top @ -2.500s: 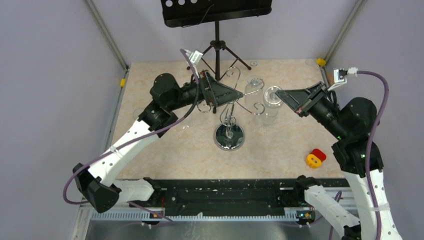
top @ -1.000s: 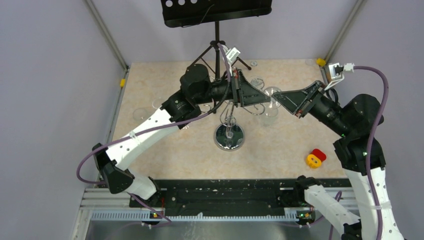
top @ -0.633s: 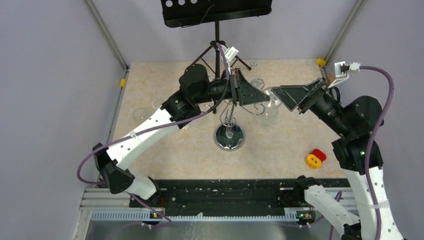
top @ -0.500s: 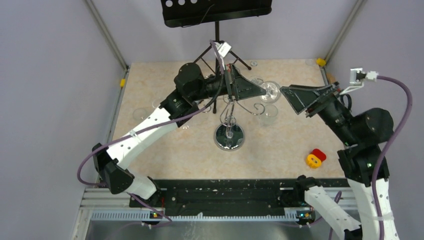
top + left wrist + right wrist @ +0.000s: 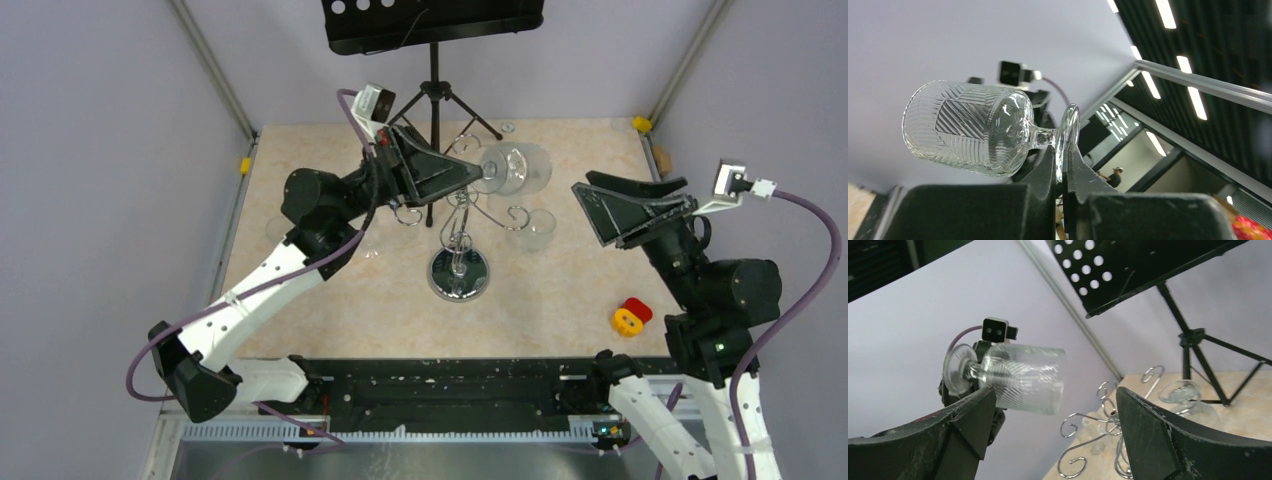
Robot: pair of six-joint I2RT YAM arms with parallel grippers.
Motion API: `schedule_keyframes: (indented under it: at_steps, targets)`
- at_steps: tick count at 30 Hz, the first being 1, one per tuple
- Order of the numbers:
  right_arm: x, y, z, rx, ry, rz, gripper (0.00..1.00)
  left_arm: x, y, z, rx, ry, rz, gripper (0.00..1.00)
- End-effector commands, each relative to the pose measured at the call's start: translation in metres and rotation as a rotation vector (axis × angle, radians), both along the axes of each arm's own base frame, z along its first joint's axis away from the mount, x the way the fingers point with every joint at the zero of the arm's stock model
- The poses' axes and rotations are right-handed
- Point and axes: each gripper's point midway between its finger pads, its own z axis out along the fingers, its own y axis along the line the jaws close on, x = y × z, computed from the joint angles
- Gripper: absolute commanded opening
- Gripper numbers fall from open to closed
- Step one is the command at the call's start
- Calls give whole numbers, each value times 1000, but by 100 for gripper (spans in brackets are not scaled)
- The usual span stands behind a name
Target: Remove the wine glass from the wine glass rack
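Observation:
The wine glass point(image 5: 518, 168) is clear with a cut pattern and lies sideways in the air above the wine glass rack point(image 5: 459, 272), apart from its curled hooks point(image 5: 517, 214). My left gripper point(image 5: 482, 172) is shut on the glass's round foot point(image 5: 1068, 134), with the bowl point(image 5: 968, 127) pointing away. My right gripper point(image 5: 590, 206) stands open to the right of the glass, with nothing between its fingers. In the right wrist view the wine glass point(image 5: 1018, 377) shows beyond the left finger point(image 5: 968, 415), with the rack's chrome hooks point(image 5: 1083, 422) below.
A black music stand point(image 5: 432, 20) on a tripod point(image 5: 436, 100) stands behind the rack. Another clear glass point(image 5: 540, 228) sits by the rack's right arm, and one more point(image 5: 280, 228) is on the table at the left. A red and yellow object point(image 5: 631, 316) lies near the right arm.
My left gripper came in, closed on the glass's foot and carried it up and to the left, over the rack. My right gripper let go, opened wide and drew back to the right.

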Motion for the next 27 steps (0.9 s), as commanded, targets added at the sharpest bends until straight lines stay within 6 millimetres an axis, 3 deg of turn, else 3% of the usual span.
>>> schedule_keyframes:
  at_steps: [1,3,8,17,20,23,27]
  targets:
    - [-29,23,25,10,-161,194,90,-44,45,56,-243,-122,-68,0]
    - [-40,34,28,-8,-211,288,88,-47,47,58,-264,-115,-97,0]
    - [-93,47,47,-25,-453,534,84,-50,49,59,-299,-95,-168,0]
    - [-82,59,44,-80,-470,597,77,-50,47,58,-314,-79,-216,0]
    - [-91,58,46,-70,-544,634,68,-49,46,58,-310,-75,-217,0]
    - [-116,53,52,-50,-683,689,59,-48,45,57,-306,-74,-219,0]
    - [-120,54,55,-57,-719,727,47,-42,37,53,-290,-47,-244,0]
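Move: The wine glass hangs by its foot from the shut left fingers, mouth slanting down to the right: its middle is about 6 cm right of the left hand, 4 cm below and 1 cm ahead. From the open right hand it lies some 11 cm left, 2 cm ahead and 4 cm higher. The rack's top is about 18 cm left of the right hand, 9 cm ahead and 14 cm below; another glass stands far below, about 18 cm ahead and 1 cm left. The left fingers keep their pinch on the glass's foot while that hand draws up, back and left by 3 to 4 cm each, rolling to lift the mouth and swinging clockwise. The right hand heads for the mouth, about 7 cm back, 6 cm left and 4 cm up, turning some 40 degrees counter-clockwise as its fingertips tilt up; its fingers narrow from wide to about half open beside the rim, touch unclear. ##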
